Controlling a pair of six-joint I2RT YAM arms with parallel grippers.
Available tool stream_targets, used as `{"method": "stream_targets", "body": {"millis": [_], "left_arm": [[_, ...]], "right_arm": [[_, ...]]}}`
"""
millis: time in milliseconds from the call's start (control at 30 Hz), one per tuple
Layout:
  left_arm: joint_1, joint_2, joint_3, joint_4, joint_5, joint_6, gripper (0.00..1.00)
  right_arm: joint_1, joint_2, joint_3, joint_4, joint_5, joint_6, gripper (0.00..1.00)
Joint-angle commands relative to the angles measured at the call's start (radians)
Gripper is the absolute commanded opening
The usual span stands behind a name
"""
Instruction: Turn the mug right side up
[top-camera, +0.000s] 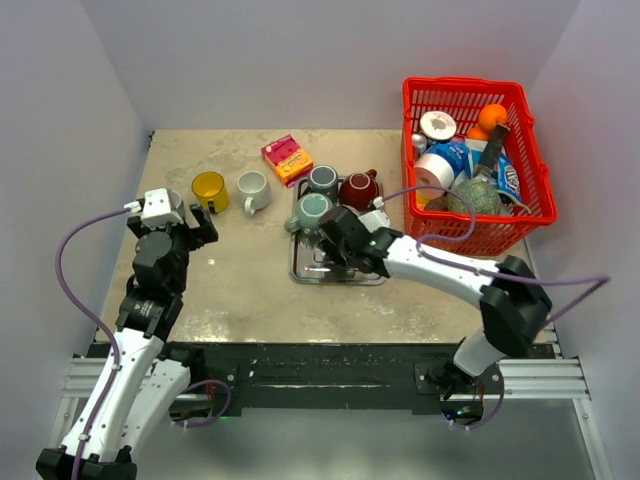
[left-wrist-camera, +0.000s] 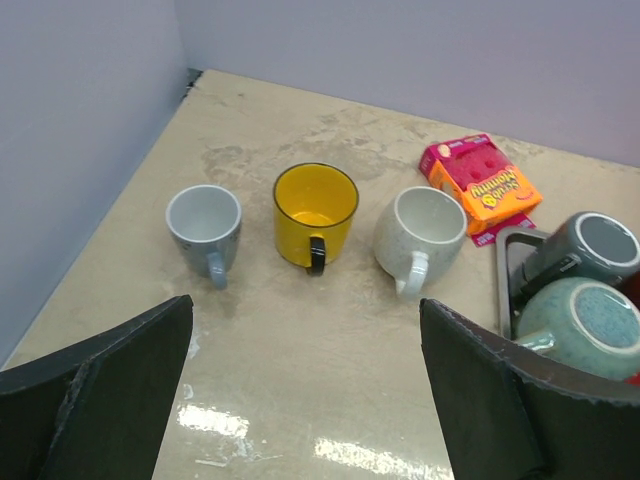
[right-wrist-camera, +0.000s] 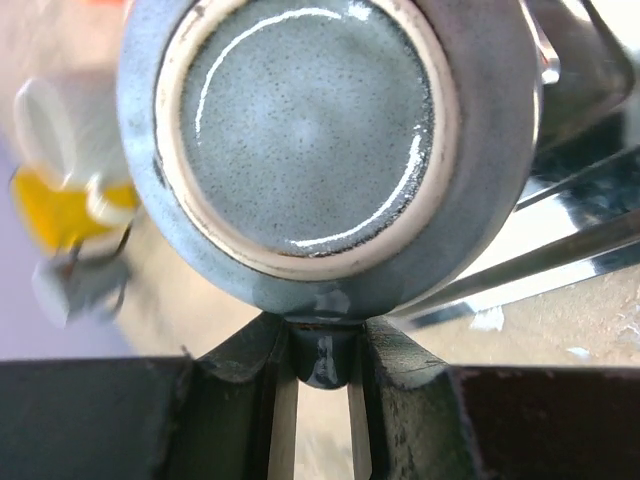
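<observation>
A teal mug (right-wrist-camera: 305, 120) stands upside down, base toward the right wrist camera, at the left end of the metal tray (top-camera: 303, 265). My right gripper (right-wrist-camera: 322, 365) is shut on its handle (right-wrist-camera: 325, 350), which sits pinched between the two fingers. From above, the same teal mug (top-camera: 313, 210) shows just ahead of the right gripper (top-camera: 326, 229). My left gripper (left-wrist-camera: 305, 345) hangs open over bare table at the left, with nothing between its fingers (left-wrist-camera: 120, 385).
A grey-blue mug (left-wrist-camera: 203, 222), a yellow mug (left-wrist-camera: 315, 205) and a white mug (left-wrist-camera: 418, 232) stand upright in a row. The tray also holds a dark grey mug (top-camera: 323, 180) and a maroon mug (top-camera: 358, 190). A pink box (top-camera: 287, 160) lies behind. A full red basket (top-camera: 540, 190) stands at the right.
</observation>
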Motion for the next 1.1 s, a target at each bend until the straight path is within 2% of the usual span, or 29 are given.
{"method": "stream_targets", "body": {"millis": [0, 167, 200, 300, 367, 500, 667, 800, 967, 1067], "left_arm": [[0.007, 0.025, 0.018, 0.035, 0.194, -0.027, 0.99], [0.007, 0.081, 0.073, -0.006, 0.531, -0.116, 0.99], [0.007, 0.085, 0.071, 0.004, 0.633, -0.166, 0.99], [0.007, 0.082, 0.059, 0.056, 0.785, -0.267, 0.99], [0.007, 0.088, 0.064, 0.075, 0.849, -0.306, 0.99], [0.007, 0.085, 0.059, 0.176, 1.081, -0.384, 0.99], [0.007, 0.014, 0.001, 0.346, 1.241, -0.472, 0.99], [0.007, -0.041, -0.079, 0.578, 1.350, -0.578, 0.99], [0.006, -0.061, -0.123, 0.701, 1.398, -0.645, 0.99], [0.006, -0.063, -0.136, 0.707, 1.381, -0.677, 0.99]], "right_arm": [[0.002, -0.204, -0.132, 0.419, -0.125, -0.358, 0.00], [0.003, -0.383, -0.197, 0.585, -0.356, -0.644, 0.00], [0.003, -0.407, -0.217, 0.616, -0.464, -0.726, 0.00], [0.003, -0.496, -0.256, 0.688, -0.635, -0.794, 0.00], [0.005, -0.534, -0.275, 0.701, -0.669, -0.802, 0.00], [0.003, -0.641, -0.332, 0.773, -0.731, -0.789, 0.00], [0.003, -0.675, -0.355, 0.874, -0.783, -0.721, 0.00], [0.003, -0.678, -0.385, 0.970, -0.824, -0.634, 0.00], [0.005, -0.666, -0.411, 1.096, -0.866, -0.561, 0.00], [0.006, -0.655, -0.412, 1.130, -0.890, -0.552, 0.00]]}}
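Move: The right hand already holds the grey mug by its handle, clear of the tray, base up and mouth tilted forward and down; its body sits about 6 cm to the hand's right. The open left gripper is some 30 cm to its left and 13 cm higher, about level in reach. The green mug is about 7 cm ahead, 3 cm left and 8 cm below. For the left hand, the grey mug is roughly 36 cm to the right, 3 cm ahead and 14 cm lower; the white mug stands 16 cm ahead, 13 cm right and 22 cm below. Keeping its pinch on the grey mug's handle, the right hand lifts it about 20 cm and draws it back some 15 cm, swinging counter-clockwise and tipping up until its fingers point left, nearly level. Meanwhile the left hand, fingers still wide open and empty, travels right about 20 cm, back and somewhat up, turning clockwise by roughly 80 degrees to face the mug, without touching it. ##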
